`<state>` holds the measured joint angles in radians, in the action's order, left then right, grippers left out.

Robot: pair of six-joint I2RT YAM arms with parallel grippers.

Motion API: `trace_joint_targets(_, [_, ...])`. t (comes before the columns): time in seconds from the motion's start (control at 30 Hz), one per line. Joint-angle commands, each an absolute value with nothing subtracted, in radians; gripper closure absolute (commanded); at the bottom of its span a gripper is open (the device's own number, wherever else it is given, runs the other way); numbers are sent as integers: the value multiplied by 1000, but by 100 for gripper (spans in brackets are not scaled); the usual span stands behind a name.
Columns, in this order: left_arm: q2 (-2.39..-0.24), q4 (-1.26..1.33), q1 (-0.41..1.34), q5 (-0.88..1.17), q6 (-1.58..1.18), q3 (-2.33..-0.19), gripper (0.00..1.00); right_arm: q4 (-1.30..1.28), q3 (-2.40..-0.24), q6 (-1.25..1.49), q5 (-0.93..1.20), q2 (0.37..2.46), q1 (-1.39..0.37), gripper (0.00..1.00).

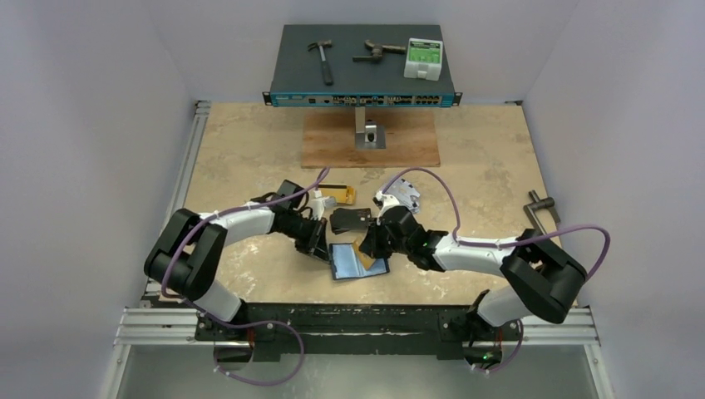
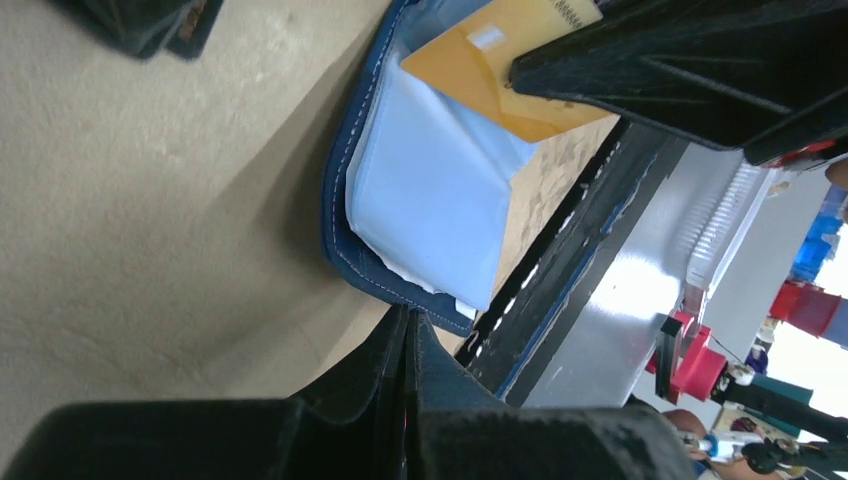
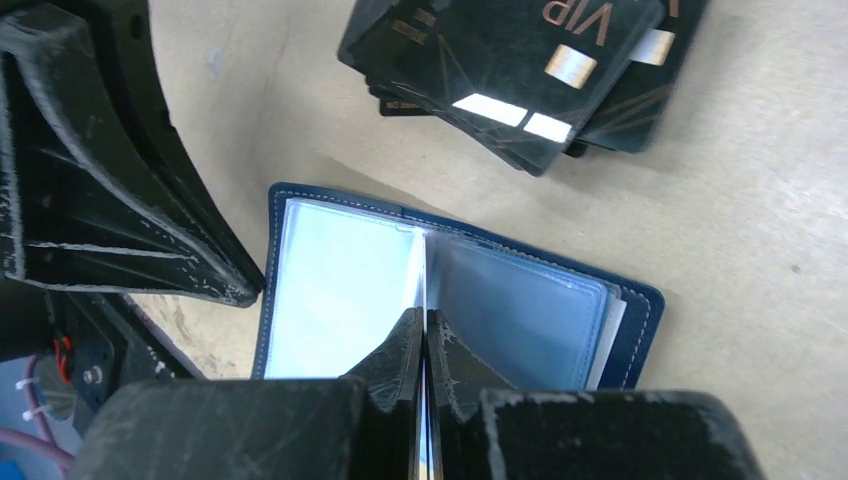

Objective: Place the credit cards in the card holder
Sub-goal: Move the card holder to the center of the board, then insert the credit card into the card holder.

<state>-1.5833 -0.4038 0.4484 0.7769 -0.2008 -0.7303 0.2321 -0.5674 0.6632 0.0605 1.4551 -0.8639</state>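
Note:
The navy card holder [image 1: 357, 263] lies open on the table, its pale blue sleeves [image 3: 340, 290] facing up. My right gripper [image 3: 424, 315] is shut on a gold-yellow credit card [image 2: 480, 75], which shows edge-on between its jaws, right above the holder's middle fold. My left gripper [image 2: 411, 315] is shut, its tips touching the holder's navy rim [image 2: 385, 285] at the left side. A stack of black cards [image 3: 520, 70] lies just beyond the holder. Another gold card [image 1: 337, 195] and silver-grey cards [image 1: 405, 197] rest farther back.
A network switch [image 1: 363, 98] at the back carries a hammer [image 1: 322, 60], another tool [image 1: 376, 53] and a white box [image 1: 423, 58]. A wooden board [image 1: 332, 141] lies in front of it. A metal clamp [image 1: 540, 208] sits at the right edge. The metal rail [image 1: 166, 324] runs along the near edge.

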Motion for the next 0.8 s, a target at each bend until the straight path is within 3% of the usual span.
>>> trace_joint_targets(0.0, [-1591,-255,481,747,-299,-732,100,172,-531,678,-18,1391,-869,100])
trace_joint_targets(0.43, [-1729,-16,583,793,-444,-743,100,150,-523,750,-49,1292,-925,100])
trace_joint_targets(0.77, [-1647,52,564,796,-421,-726,100,241,-464,753,-36,1388,-928,100])
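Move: The open card holder lies flat just right of the closed left fingers, its middle some 9 cm to their right and 1 cm nearer the base, about 1 cm lower, with its left edge close by the fingertips. The black cards lie about 10 cm ahead and 6 cm right of the left hand. From the right hand, still pinching the gold card over the holder, the holder's middle is roughly 2 cm left, 2 cm back and 3 cm below. Sweep the left gripper about 6 cm to the right, fingers kept shut, sinking a little at first, so that the tips push along the card holder's left edge; ease up and slightly forward at the end. Keep the gold card pinched in the right hand, shifting it slightly right and then some 2.5 cm back over the holder, with a small lift and dip. ##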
